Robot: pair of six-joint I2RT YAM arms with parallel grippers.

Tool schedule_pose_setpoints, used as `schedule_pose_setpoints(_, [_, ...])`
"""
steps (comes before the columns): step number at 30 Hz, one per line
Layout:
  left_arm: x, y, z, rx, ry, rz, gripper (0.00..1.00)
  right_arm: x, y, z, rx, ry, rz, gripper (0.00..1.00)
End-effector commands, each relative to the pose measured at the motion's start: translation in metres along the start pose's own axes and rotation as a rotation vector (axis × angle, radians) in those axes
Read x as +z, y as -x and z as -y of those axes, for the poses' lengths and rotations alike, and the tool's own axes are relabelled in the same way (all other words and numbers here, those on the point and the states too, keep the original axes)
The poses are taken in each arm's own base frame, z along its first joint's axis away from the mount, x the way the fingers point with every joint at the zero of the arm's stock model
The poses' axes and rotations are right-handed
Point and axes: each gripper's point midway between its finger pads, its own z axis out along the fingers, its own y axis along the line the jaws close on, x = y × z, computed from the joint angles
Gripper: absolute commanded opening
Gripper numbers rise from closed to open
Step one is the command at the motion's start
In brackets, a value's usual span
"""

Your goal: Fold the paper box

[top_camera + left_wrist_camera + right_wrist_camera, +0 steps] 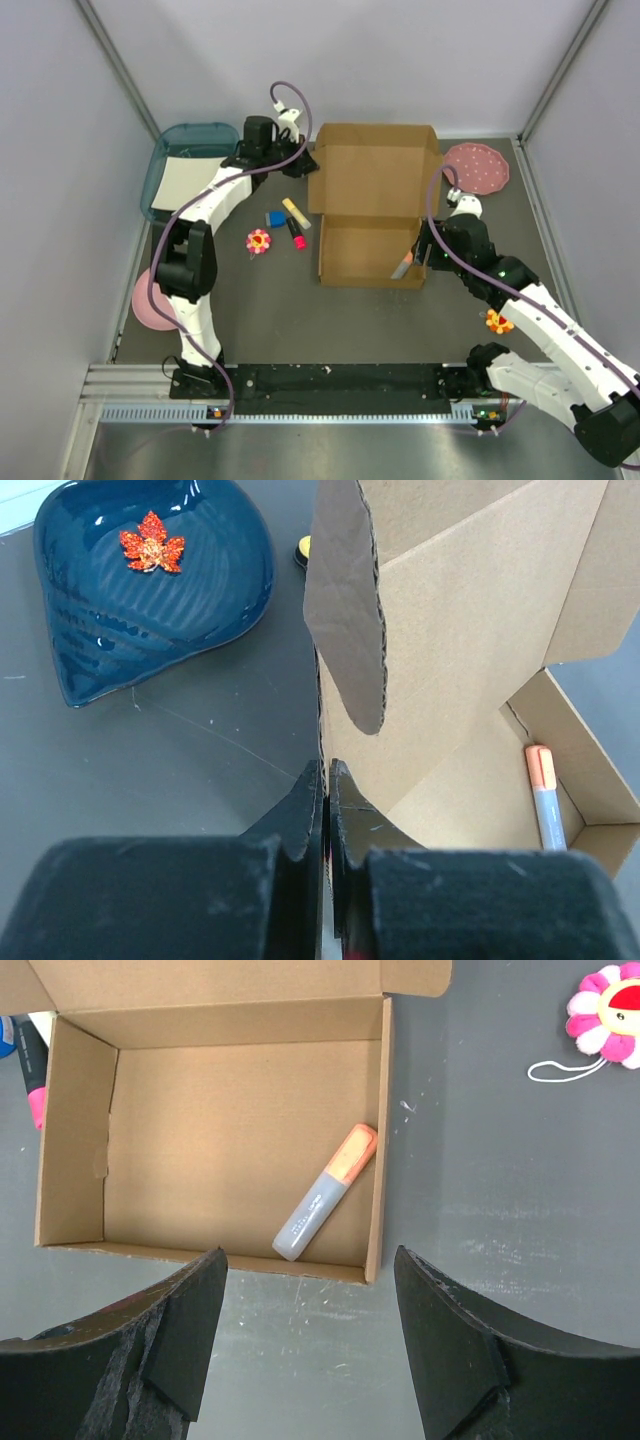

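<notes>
The brown paper box [368, 250] sits mid-table with its lid [372, 168] open and raised toward the back. It also shows in part of the right wrist view [220, 1130] and the left wrist view [470, 630]. A grey marker with an orange cap [325, 1208] lies inside the box tray. My left gripper [308, 160] is at the lid's left edge, its jaws shut on the cardboard edge [328, 772]. My right gripper [425, 252] is open and empty, just above the box's right wall, with its fingertips [205, 1270] apart over the table beside the box.
A teal tray with a white sheet [185, 165] stands at the back left and a pink plate [478, 167] at the back right. Blue, yellow and pink markers [290, 222] and a flower toy [259, 241] lie left of the box. A dark blue leaf dish [150, 590] shows in the left wrist view.
</notes>
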Motion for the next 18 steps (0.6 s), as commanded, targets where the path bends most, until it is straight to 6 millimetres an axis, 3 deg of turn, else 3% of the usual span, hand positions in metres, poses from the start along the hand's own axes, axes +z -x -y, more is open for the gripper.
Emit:
schedule_pose_setpoints(1, [-0.021, 0.015, 0.019, 0.078, -0.044, 0.026, 0.0, -0.015, 0.031, -0.01, 0.025, 0.023, 0.086, 0.68])
schedule_pose_setpoints(3, [-0.029, 0.01, 0.02, 0.073, -0.028, 0.0, 0.0, -0.019, 0.038, -0.005, 0.022, -0.01, 0.103, 0.68])
schedule_pose_setpoints(10, [-0.058, -0.021, 0.025, 0.087, 0.027, -0.04, 0.0, -0.043, 0.094, 0.029, 0.051, -0.155, 0.247, 0.7])
schedule_pose_setpoints(15, [-0.071, -0.022, 0.032, 0.136, 0.045, -0.022, 0.0, -0.03, 0.117, 0.05, 0.118, -0.166, 0.286, 0.68])
schedule_pose_setpoints(16, [-0.073, -0.021, 0.032, 0.143, 0.049, -0.02, 0.0, -0.026, 0.117, 0.039, 0.122, -0.082, 0.252, 0.68])
schedule_pose_setpoints(18, [-0.079, -0.014, 0.036, 0.15, 0.053, 0.0, 0.0, -0.016, 0.117, 0.035, 0.122, -0.036, 0.209, 0.7])
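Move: The box lid, its left edge already between the left fingers, stretches to the right, its middle about 14 cm right and level with that hand. From the left hand, the box tray lies some 17 cm back, 14 right and 13 below; the yellow marker 8 cm back and 4 left, down on the table. The right hand is empty. The lid's right edge is about 19 cm ahead and 3 right of it, at about its height; the orange marker 5 cm ahead, 3 left and 12 below. Back towards the robot and a little to its left, staying at one height, the left hand drags the box by the lid's left edge, about 7 cm, keeping its fingers shut on the cardboard. The open right hand lifts away from over the tray's front right corner, up and right about equally and less far forward, its wrist turning some 15 degrees clockwise and tipping up slightly. ##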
